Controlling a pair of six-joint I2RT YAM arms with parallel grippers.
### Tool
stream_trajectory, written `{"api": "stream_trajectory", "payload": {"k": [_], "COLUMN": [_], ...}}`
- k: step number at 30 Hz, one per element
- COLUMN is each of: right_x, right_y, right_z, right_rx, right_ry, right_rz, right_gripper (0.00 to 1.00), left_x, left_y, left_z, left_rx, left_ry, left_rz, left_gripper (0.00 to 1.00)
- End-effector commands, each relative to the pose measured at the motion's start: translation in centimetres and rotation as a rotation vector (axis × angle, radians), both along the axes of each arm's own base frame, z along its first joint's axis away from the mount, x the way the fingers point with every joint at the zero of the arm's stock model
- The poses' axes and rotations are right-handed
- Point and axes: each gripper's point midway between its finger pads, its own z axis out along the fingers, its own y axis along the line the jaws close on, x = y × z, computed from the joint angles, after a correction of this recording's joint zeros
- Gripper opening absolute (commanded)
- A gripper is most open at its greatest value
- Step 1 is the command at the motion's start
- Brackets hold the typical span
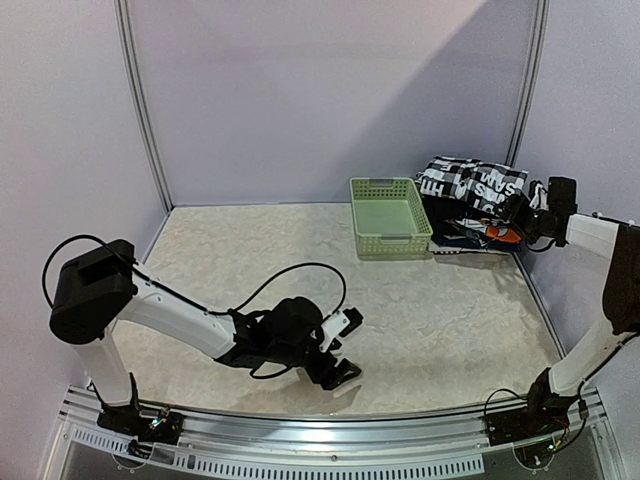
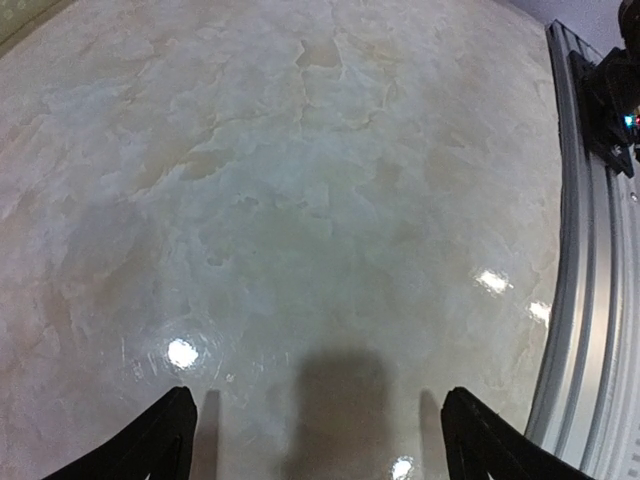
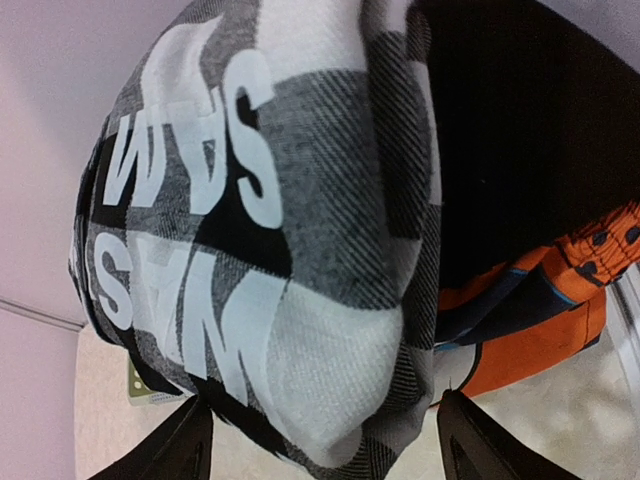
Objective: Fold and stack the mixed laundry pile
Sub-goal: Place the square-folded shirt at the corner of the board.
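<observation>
The mixed laundry pile (image 1: pixel 472 200) lies heaped in the far right corner of the table. On top is a black-and-white checked shirt (image 1: pixel 468 183) with white lettering; orange-blue printed pieces (image 1: pixel 500 235) poke out beneath it. My right gripper (image 1: pixel 530 215) is against the pile's right side. In the right wrist view a bulge of the checked shirt (image 3: pixel 300 250) fills the space between the spread fingers of the right gripper (image 3: pixel 325 400), with a black cloth (image 3: pixel 520 130) and an orange piece (image 3: pixel 545 340) beside it. My left gripper (image 1: pixel 352 345) hovers open and empty low over the bare tabletop (image 2: pixel 300 200).
A pale green slotted basket (image 1: pixel 395 243) stands just left of the pile, empty. Purple walls close in the back and sides. A metal rail (image 2: pixel 590 330) runs along the table's near edge, on the near side of the left gripper.
</observation>
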Motion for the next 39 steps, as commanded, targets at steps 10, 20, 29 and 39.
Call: {"api": "stream_trajectory", "payload": {"k": [10, 20, 29, 39], "right_x": [1.6, 0.3, 1.4, 2.8], "right_y": [-0.2, -4.0, -7.4, -11.5], "right_z": [2.1, 4.8, 6.4, 4.3], "right_rx": [0.017, -0.156, -0.399, -0.628], "right_ry": [-0.078, -0.020, 0.035, 0.123], "right_rz": [0.000, -0.182, -0.227, -0.312], "right_gripper": [0.24, 0.05, 0.07, 0.10], "left_x": [-0.5, -0.7, -0.5, 0.0], "left_y": [-0.6, -0.4, -0.1, 0.4], "left_z": [-0.7, -1.2, -1.6, -2.2], "left_rx": [0.006, 0.016, 0.015, 0.007], "left_ry": [0.009, 0.002, -0.009, 0.000], "left_rz": [-0.012, -0.031, -0.037, -0.038], "left_gripper": [0.86, 0.86, 0.86, 0.86]}}
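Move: The right hand's open fingers are at the near right corner of the square-folded shirt; the shirt's middle lies about 9 cm to their left, 6 cm ahead and roughly level. The clothes stack beneath is centred some 8 cm left, 3 cm ahead and 10 cm lower, and the green basket about 27 cm left, 4 cm ahead and 14 cm below. From the left hand, the shirt is around 35 cm ahead, 33 cm right and 15 cm up. The right fingers pinch shut on the shirt's near right corner while the hand barely shifts, then pull that corner some 8 cm to the right towards the side wall, arching up about 7 cm before sinking back a little. As it pulls, the wrist rolls nearly 30 degrees, its left side dropping, and swings slightly clockwise. ##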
